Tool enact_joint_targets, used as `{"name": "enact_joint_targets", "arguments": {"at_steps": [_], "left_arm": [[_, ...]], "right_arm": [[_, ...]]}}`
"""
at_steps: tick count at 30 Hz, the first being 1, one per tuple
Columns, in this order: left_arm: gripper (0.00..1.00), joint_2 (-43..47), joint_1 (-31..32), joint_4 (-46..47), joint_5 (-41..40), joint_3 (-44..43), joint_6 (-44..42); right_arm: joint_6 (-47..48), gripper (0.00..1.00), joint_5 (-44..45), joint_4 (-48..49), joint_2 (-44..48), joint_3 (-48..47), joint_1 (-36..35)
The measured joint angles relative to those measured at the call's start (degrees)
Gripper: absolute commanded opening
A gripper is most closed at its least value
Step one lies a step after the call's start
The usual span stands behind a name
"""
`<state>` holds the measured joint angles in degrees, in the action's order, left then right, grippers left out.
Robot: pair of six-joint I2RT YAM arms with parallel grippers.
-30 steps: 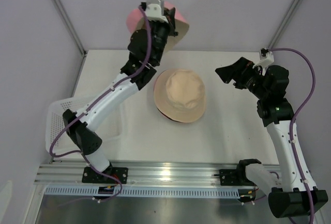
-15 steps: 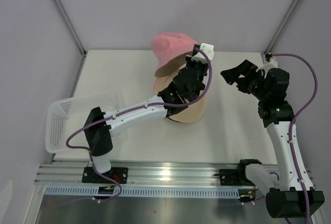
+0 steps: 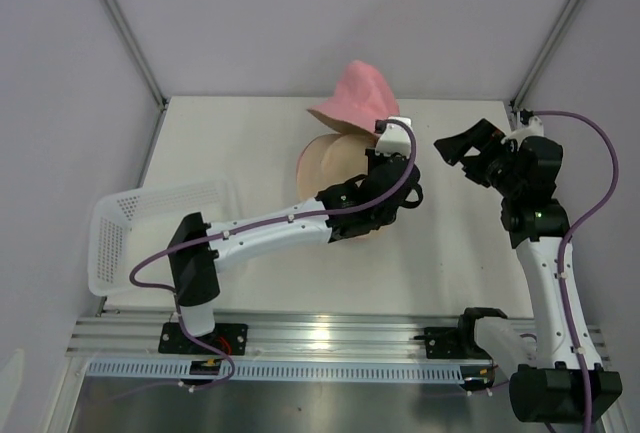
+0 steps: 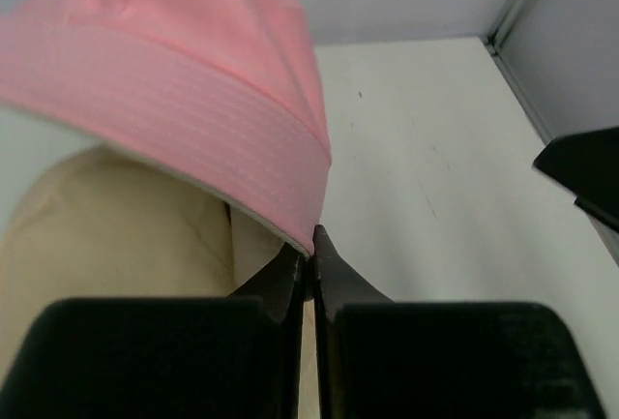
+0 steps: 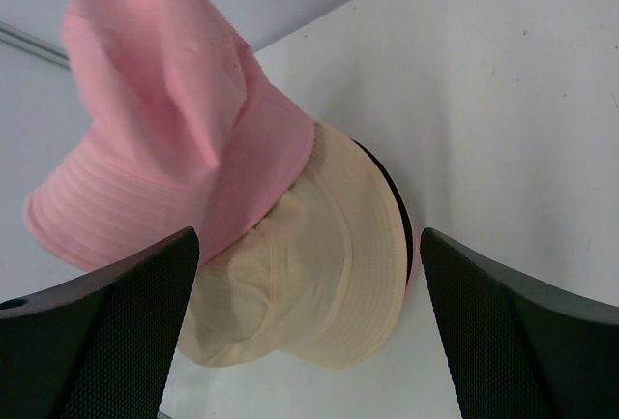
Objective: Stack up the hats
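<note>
A pink hat [image 3: 356, 91] [image 4: 174, 61] [image 5: 164, 119] hangs tilted in the air over the far side of a beige hat [image 3: 333, 157] [image 4: 116, 235] [image 5: 319, 274]. My left gripper [image 3: 388, 131] [image 4: 311, 250] is shut on the pink hat's brim edge. The beige hat lies on the table, partly hidden by my left arm. Under it a black hat's rim [image 5: 392, 201] peeks out, with a thin pink edge below that. My right gripper [image 3: 468, 145] [image 5: 308, 235] hovers open to the right of the hats, holding nothing.
A white plastic basket [image 3: 110, 205] stands upright at the table's left edge. Grey walls and metal posts close in the back and both sides. My left arm stretches across the table's middle.
My left arm has swung the pink hat from the far back left to the right, over the beige hat. The right gripper has shifted slightly right and stayed open.
</note>
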<state>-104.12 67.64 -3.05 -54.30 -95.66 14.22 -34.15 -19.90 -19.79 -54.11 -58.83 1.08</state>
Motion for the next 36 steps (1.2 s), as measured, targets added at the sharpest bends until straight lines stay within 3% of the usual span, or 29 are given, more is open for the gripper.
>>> {"name": "enact_joint_targets", "arguments": {"at_steps": [6,14,23,30,36], "left_arm": [[0.06,0.09,1.27,-14.45,0.68,0.0,19.08],[0.01,4.68,2.64,-24.74,0.59,0.76,33.75],[0.01,17.09,-5.4,-12.48,10.4,3.3,34.47],[0.01,18.75,-5.73,-5.75,22.16,3.61,35.76],[0.01,20.83,-5.99,-4.63,27.67,10.73,39.52]], "right_arm": [[-0.15,1.0,-0.09,0.04,0.17,0.92,0.22],[-0.85,1.0,-2.47,2.19,0.46,4.31,0.26],[-0.68,0.99,-0.79,2.75,0.92,4.83,0.26],[0.33,0.99,1.55,2.78,2.05,4.83,0.28],[0.28,0.99,1.46,2.8,2.05,4.83,0.28]]}}
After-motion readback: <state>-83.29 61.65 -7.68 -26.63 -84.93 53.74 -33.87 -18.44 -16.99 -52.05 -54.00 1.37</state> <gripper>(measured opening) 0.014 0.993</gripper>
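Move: My left hand already pinches the pink hat's brim, with its crown about 8 cm ahead of my fingers, 7 cm to their left and a little higher. The hat stack with the tan hat on top lies roughly 5 cm ahead, 10 cm left and 25 cm below. My open right gripper is about 14 cm to the right, level ahead and in height. From that right hand, the stack lies some 5 cm ahead, 23 cm left and 25 cm down. I flick the pink hat round above the stack: my left hand dips about 5 cm down and back, sweeps up and left to some 11 cm above its start, then turns down and back towards my base. Meanwhile the wrist rolls some 45 degrees, its left side dropping, and the fingers swing to the right and tip down, keeping their pinch on the brim. My right hand only sinks about 2 cm, open. ##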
